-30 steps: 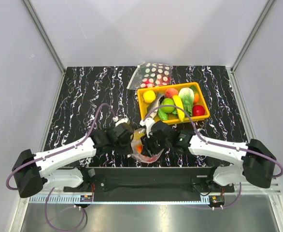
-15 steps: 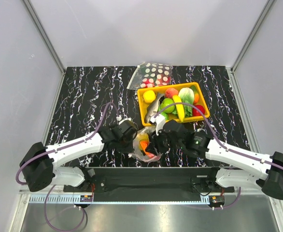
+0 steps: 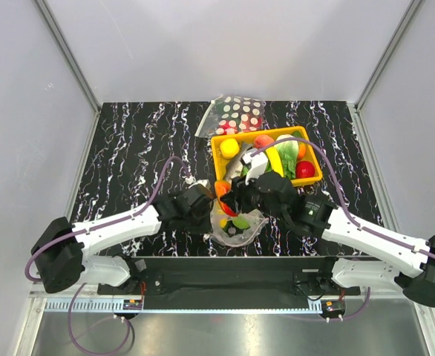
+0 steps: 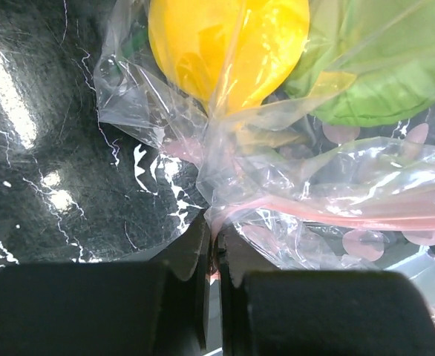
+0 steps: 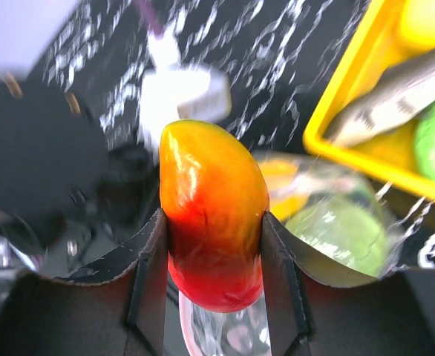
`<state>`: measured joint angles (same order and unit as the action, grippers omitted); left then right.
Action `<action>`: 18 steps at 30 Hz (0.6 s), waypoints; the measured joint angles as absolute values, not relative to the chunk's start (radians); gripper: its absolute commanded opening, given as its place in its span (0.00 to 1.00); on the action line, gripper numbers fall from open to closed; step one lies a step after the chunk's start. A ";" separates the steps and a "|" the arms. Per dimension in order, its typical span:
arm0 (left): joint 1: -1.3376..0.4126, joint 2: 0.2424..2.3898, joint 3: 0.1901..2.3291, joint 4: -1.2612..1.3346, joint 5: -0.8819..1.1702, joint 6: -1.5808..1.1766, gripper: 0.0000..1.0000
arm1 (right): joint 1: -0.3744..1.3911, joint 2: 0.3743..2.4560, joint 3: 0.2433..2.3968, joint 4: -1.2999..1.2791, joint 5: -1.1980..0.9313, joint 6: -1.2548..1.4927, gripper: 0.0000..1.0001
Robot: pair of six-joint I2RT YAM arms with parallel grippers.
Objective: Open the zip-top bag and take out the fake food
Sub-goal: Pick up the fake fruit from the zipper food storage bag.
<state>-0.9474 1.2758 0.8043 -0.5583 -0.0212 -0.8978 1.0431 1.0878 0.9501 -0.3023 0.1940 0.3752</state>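
Note:
The zip-top bag (image 3: 237,228) lies crumpled near the table's front edge, between the two arms. My left gripper (image 4: 216,241) is shut on the bag's pink zip strip (image 4: 329,211). Through the plastic show a yellow piece of fake food (image 4: 225,44) and a green one (image 4: 381,74). My right gripper (image 5: 212,222) is shut on an orange-and-red toy fruit (image 5: 211,200), held upright above the bag's mouth (image 5: 329,222). From above, that fruit (image 3: 223,190) hangs between the bag and the yellow tray (image 3: 236,135).
The yellow tray (image 5: 351,111) behind the bag holds several toy fruits and vegetables (image 3: 266,159). A bag with large polka dots (image 3: 236,113) lies at the table's back edge. Grey walls enclose the black marbled table (image 3: 128,148) on three sides.
My right gripper has risen out of the bag with the orange-and-red fruit and moved back toward the tray. The left gripper has kept its hold on the bag's edge.

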 measured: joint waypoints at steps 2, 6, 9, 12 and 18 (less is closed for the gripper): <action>-0.947 1.269 0.789 -0.549 -0.022 -0.901 0.06 | 1.039 1.089 0.982 -0.302 0.235 0.377 0.00; -0.941 1.229 0.757 -0.560 -0.028 -0.910 0.06 | 0.987 1.089 1.023 -0.305 0.288 0.377 0.00; -0.929 1.178 0.757 -0.589 -0.046 -0.910 0.06 | 0.883 1.090 1.028 -0.316 0.292 0.371 0.00; -0.916 1.113 0.758 -0.633 -0.073 -0.909 0.06 | 0.759 1.110 1.039 -0.342 0.276 0.361 0.00; -0.886 0.973 0.775 -0.754 -0.149 -0.908 0.06 | 0.582 1.224 1.091 -0.349 0.180 0.320 0.00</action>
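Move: The right hand already holds the mango clear of the bag; the yellow bin's middle lies about 18 cm ahead, 15 cm to its right and 21 cm below. In the bin, the banana is some 16 cm ahead and 18 cm right, the lemon 21 cm ahead and 2 cm right; the open bag lies about 5 cm back and 4 cm right. From the left hand, pinching the bag's rim, the bag's middle is level and 9 cm right, the bin 23 cm ahead and 22 cm right. The right hand keeps its grip on the mango and swings it away from the bag towards the yellow bin, about 13 cm forward and 10 cm right, rising some 3 cm on the way and sinking back almost to its starting height, while the wrist turns about 25 degrees clockwise. The left fingers stay shut on the bag's rim and, after a brief slight dip, draw it left and up, away from the bin, with only a slight turn of the wrist. ##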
